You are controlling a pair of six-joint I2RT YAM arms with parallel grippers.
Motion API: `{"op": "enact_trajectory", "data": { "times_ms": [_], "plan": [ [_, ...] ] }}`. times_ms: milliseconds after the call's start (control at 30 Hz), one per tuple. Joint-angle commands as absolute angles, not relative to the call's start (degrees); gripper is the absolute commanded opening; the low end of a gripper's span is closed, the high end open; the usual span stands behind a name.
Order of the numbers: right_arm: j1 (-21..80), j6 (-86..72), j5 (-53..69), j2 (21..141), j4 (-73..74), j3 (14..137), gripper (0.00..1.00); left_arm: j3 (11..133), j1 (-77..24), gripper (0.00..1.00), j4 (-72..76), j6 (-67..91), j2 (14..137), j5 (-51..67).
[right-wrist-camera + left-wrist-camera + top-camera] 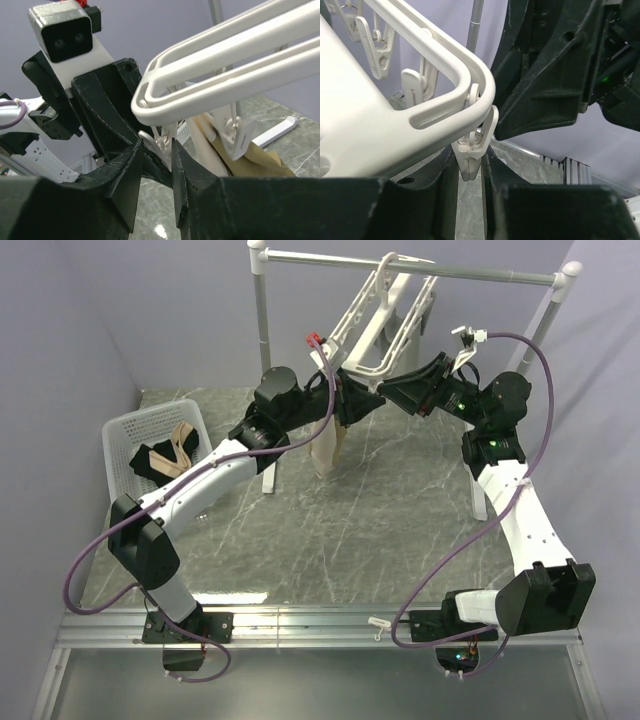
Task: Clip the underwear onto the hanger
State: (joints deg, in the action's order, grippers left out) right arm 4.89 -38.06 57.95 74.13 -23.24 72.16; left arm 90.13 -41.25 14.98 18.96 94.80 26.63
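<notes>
The white hanger (385, 315) hangs tilted from the silver rail, and both grippers meet under its lower corner. The tan underwear (328, 445) dangles to the left of that corner. In the right wrist view the underwear (255, 160) hangs from a white clip (234, 134). My left gripper (362, 400) is shut on another dangling clip (469, 160) under the rounded corner of the hanger (395, 125), one finger on each side of it. My right gripper (156, 146) is open around a small clip (164, 142) below the hanger (225, 75), with a gap at its left finger.
The silver rail stand (420, 268) spans the back, and one of its white feet (280, 127) rests on the marble table. A white basket (125, 435) at the left holds black and beige cloth pieces (165, 460). Grey walls close in both sides.
</notes>
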Motion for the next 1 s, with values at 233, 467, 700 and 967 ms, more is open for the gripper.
{"op": "enact_trajectory", "data": {
  "times_ms": [233,467,700,967],
  "plan": [
    [4.57,-39.11,59.07,73.39,-28.13,71.28,0.23,92.72,-40.87,0.05,16.61,21.62,96.50,30.06],
    [4.57,-39.46,59.24,73.30,-28.56,71.37,0.30,93.60,-40.87,0.05,16.09,22.15,97.21,31.20],
    [4.48,-39.20,59.06,73.39,-28.13,71.37,0.00,93.25,-40.96,0.37,15.12,20.75,96.16,26.56],
    [4.75,-38.32,58.27,73.56,-25.93,72.16,0.00,92.28,-41.84,0.47,13.18,14.94,93.95,18.54]
  ]
}}
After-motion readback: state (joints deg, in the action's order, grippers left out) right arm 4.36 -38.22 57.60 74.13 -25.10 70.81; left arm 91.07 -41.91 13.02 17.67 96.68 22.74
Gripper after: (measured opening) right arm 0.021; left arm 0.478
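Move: The left hand already has the clip at the hanger's near end between its fingertips; the hanger's near end is some 4 cm above and 2 cm ahead. The underwear hangs about 3 cm ahead, 7 cm to the left and 12 cm below the left hand. From the right hand, its fingers part open, the same clip is roughly 3 cm to the left, level fore and aft, and about 1 cm lower. Left hand sinks about 1.5 cm, opens off the clip and edges forward; right fingers shut fully beside the clip. ##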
